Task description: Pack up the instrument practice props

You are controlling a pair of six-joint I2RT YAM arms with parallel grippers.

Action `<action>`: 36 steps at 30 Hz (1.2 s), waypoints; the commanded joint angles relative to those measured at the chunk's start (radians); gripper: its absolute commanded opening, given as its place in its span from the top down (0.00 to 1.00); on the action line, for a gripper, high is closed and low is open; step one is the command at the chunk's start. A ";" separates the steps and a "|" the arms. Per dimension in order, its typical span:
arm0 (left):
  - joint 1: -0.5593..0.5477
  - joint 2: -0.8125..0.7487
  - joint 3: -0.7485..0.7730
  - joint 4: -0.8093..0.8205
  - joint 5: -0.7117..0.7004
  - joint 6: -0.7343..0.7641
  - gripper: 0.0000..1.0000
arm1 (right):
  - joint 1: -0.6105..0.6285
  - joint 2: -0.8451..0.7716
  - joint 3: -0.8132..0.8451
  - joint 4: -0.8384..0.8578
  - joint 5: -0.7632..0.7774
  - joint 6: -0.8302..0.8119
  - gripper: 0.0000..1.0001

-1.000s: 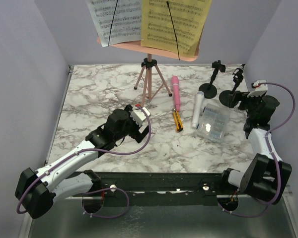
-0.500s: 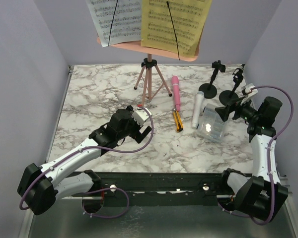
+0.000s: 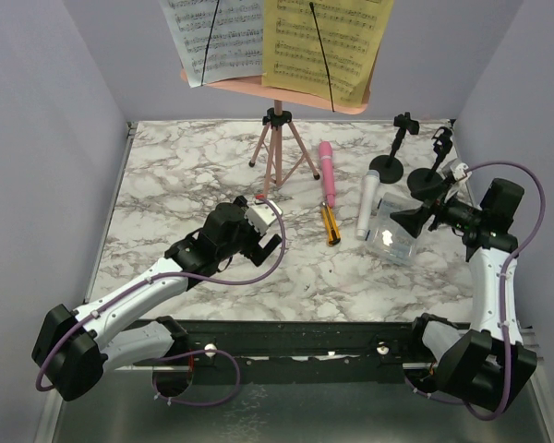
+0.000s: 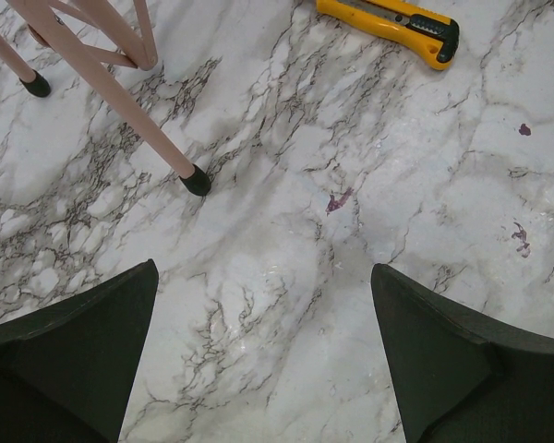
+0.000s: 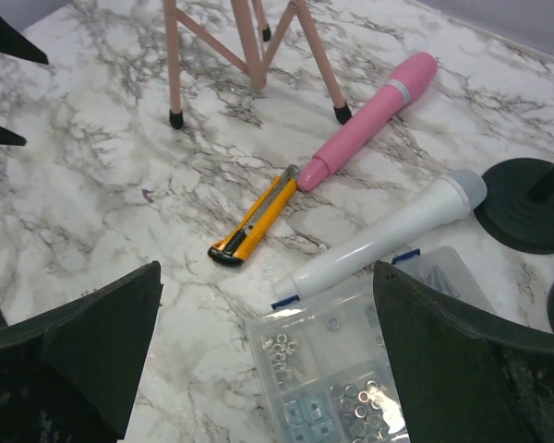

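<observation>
A pink music rack [image 3: 286, 92] on a pink tripod [image 3: 279, 152] stands at the back, holding a white page [image 3: 217, 37] and a yellow page [image 3: 328, 37]. The pink microphone [image 3: 328, 173] and the white microphone [image 3: 367, 205] lie right of it, with two black round-based mounts [image 3: 390, 157] [image 3: 434, 171] behind. My left gripper [image 3: 266, 242] is open over bare marble near a tripod foot [image 4: 196, 181]. My right gripper [image 3: 408, 221] is open above the clear box [image 5: 369, 360], facing both microphones [image 5: 365, 134] [image 5: 388, 231].
A yellow-and-black cutter [image 3: 331, 223] lies between the microphones and my left gripper; it also shows in the wrist views [image 4: 392, 23] [image 5: 254, 217]. The clear plastic box [image 3: 394, 229] holds nuts and small parts. Purple walls close in the marble table [image 3: 166, 175].
My right arm has swung left from the table's right edge until its gripper hangs over the clear box. The left arm barely shifted.
</observation>
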 commanded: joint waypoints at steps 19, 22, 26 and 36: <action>0.003 -0.009 -0.003 -0.009 -0.003 -0.005 0.01 | 0.151 0.214 0.655 0.171 -0.189 0.655 0.00; 0.002 -0.002 -0.002 -0.012 -0.003 -0.004 0.01 | 0.222 0.251 0.734 0.177 -0.154 0.689 0.00; 0.003 -0.005 -0.001 -0.013 -0.009 -0.002 0.01 | 0.287 0.305 0.829 0.203 -0.115 0.747 0.00; 0.002 0.001 -0.003 -0.015 -0.018 0.006 0.01 | 0.323 0.414 0.919 0.548 -0.108 1.147 0.00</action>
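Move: The yellow sheet on the music stand stands about 18 cm ahead of the empty right gripper, 21 cm to its left and some 31 cm above it. The clear parts box lies almost beneath the hand, 14 cm down; the white microphone is about 9 cm ahead and 5 cm left, and the pink microphone 19 cm ahead and 16 cm left, both on the table. From the left gripper the yellow sheet is roughly 21 cm ahead, 9 cm right and 39 cm up. Lift the right gripper steeply from above the parts box by about 26 cm, straight up at first, then bearing left some 10 cm towards the right side of the music stand. Swing the fingers about 25 degrees counter-clockwise while rolling the hand's left side up a little; keep them wide open and touch nothing. ##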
